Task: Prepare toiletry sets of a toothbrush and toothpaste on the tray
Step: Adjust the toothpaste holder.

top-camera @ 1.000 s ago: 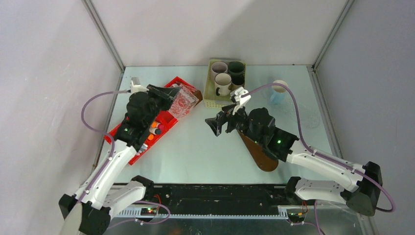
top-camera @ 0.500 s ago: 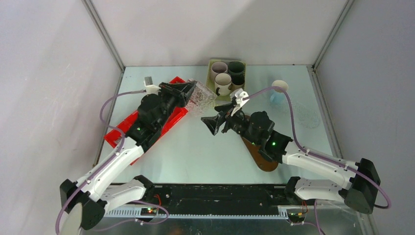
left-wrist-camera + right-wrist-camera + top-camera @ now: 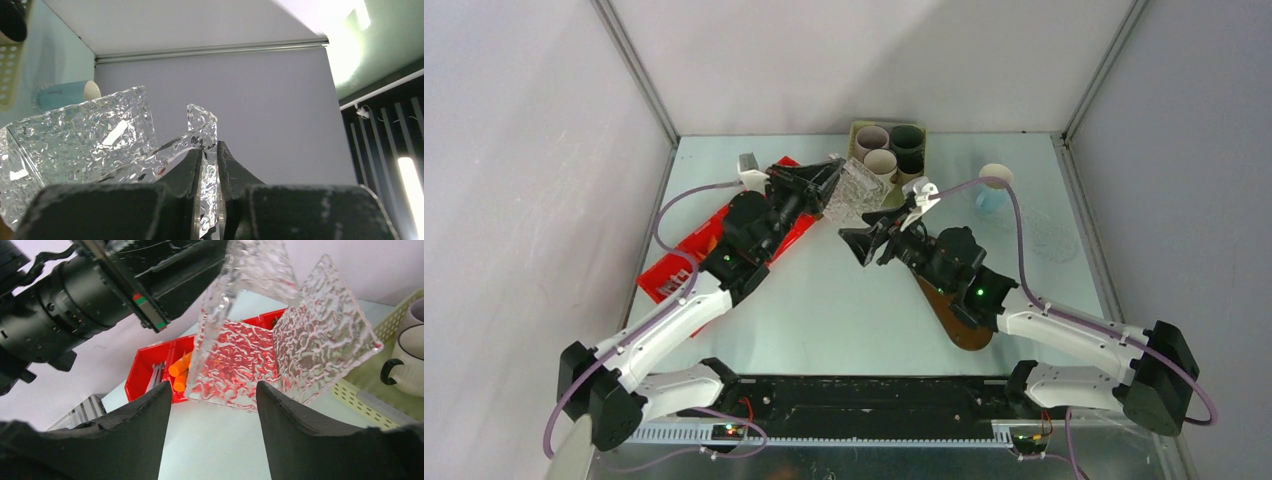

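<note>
My left gripper is shut on one wall of a clear, ripple-textured square container and holds it tilted in the air beside the basket. My right gripper stands open with the container's near wall between its fingers. Orange toothpaste tubes and slim pale toothbrush handles lie in the red bin. The dark brown oval tray lies under my right arm, mostly hidden.
A pale yellow mesh basket at the back holds a mauve mug, a dark green mug and a cream mug. A blue cup stands at the back right.
My left arm has carried the clear container right and away from the red bin, toward the basket. My right gripper has shifted slightly left and its jaws have narrowed.
</note>
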Available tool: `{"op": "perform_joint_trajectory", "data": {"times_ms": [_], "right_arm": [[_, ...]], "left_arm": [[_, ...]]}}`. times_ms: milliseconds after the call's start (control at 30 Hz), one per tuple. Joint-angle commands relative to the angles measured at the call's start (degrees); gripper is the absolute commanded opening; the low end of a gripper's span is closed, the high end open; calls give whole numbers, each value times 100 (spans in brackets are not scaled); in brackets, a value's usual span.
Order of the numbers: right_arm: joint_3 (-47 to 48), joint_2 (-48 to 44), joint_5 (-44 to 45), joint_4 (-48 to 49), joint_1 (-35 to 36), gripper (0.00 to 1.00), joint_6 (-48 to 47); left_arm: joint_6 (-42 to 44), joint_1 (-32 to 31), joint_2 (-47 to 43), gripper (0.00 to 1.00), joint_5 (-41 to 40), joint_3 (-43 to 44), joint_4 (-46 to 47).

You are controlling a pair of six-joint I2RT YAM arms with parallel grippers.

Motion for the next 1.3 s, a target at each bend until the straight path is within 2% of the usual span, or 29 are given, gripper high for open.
{"op": "perform_joint_trajectory", "data": {"times_ms": [0,400,467,633,700,767,800,833,867,967,1000,1133,1200,1233,1267], "right_arm": [[-45,19,191,468,-155,63,444],[-69,68,42,736,-304,49,568],[-69,74,47,763,-313,44,574],[-70,27,47,716,-345,19,569],[-69,-30,47,642,-365,9,549],[-69,-84,37,577,-376,0,521],[-69,-120,10,532,-394,0,503],[-69,-137,-19,492,-411,0,495],[-69,-179,-68,470,-438,0,483],[-69,-285,-205,288,-537,0,462],[-69,-337,-314,241,-565,0,444],[-69,-566,-694,-158,-793,0,383],[-68,-708,-928,-470,-929,0,329],[-68,-812,-1117,-555,-1033,0,307],[-62,-861,-1211,-725,-1095,0,263]], "left_arm": [[-210,-121,27,0,-96,12,759],[-312,-308,253,0,-222,-74,1264],[-351,-336,301,0,-205,-77,1344],[-383,-359,340,3,-158,-88,1451],[-350,-361,322,10,-157,-105,1461],[-300,-362,286,22,-135,-132,1459],[-259,-365,280,26,-129,-142,1459],[-202,-361,254,35,-106,-171,1452],[-172,-358,233,39,-92,-184,1439],[145,-359,87,61,-22,-222,1296],[274,-355,40,65,21,-209,1101],[1330,-309,-408,82,105,36,3],[2433,-275,-608,85,86,361,-709],[2723,-263,-668,86,66,465,-952],[3444,-250,-783,87,46,655,-1359]]}}
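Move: The toothpaste holder is already in the left fingers. Its middle lies about 7 cm ahead of the open right hand, some 1 cm to the right and 2 cm higher; from the left hand it is about 4 cm to the right and 5 cm lower. Well below the right hand stand the mug basket, roughly 25 cm ahead and 7 cm right, the red tray, 10 cm ahead and 28 cm left, and the wooden board, level with it and 20 cm right. Forward with a little rise, the right hand eases about 1.5 cm in to the clear toothpaste holder and shuts its half-open fingers on the near edge of one thin panel, while the left, still gripping, brings the holder some 2 cm to the right. The left fingers then open wide and draw back about 2 cm; the right keeps its pinch and shifts roughly 2.5 cm right. ##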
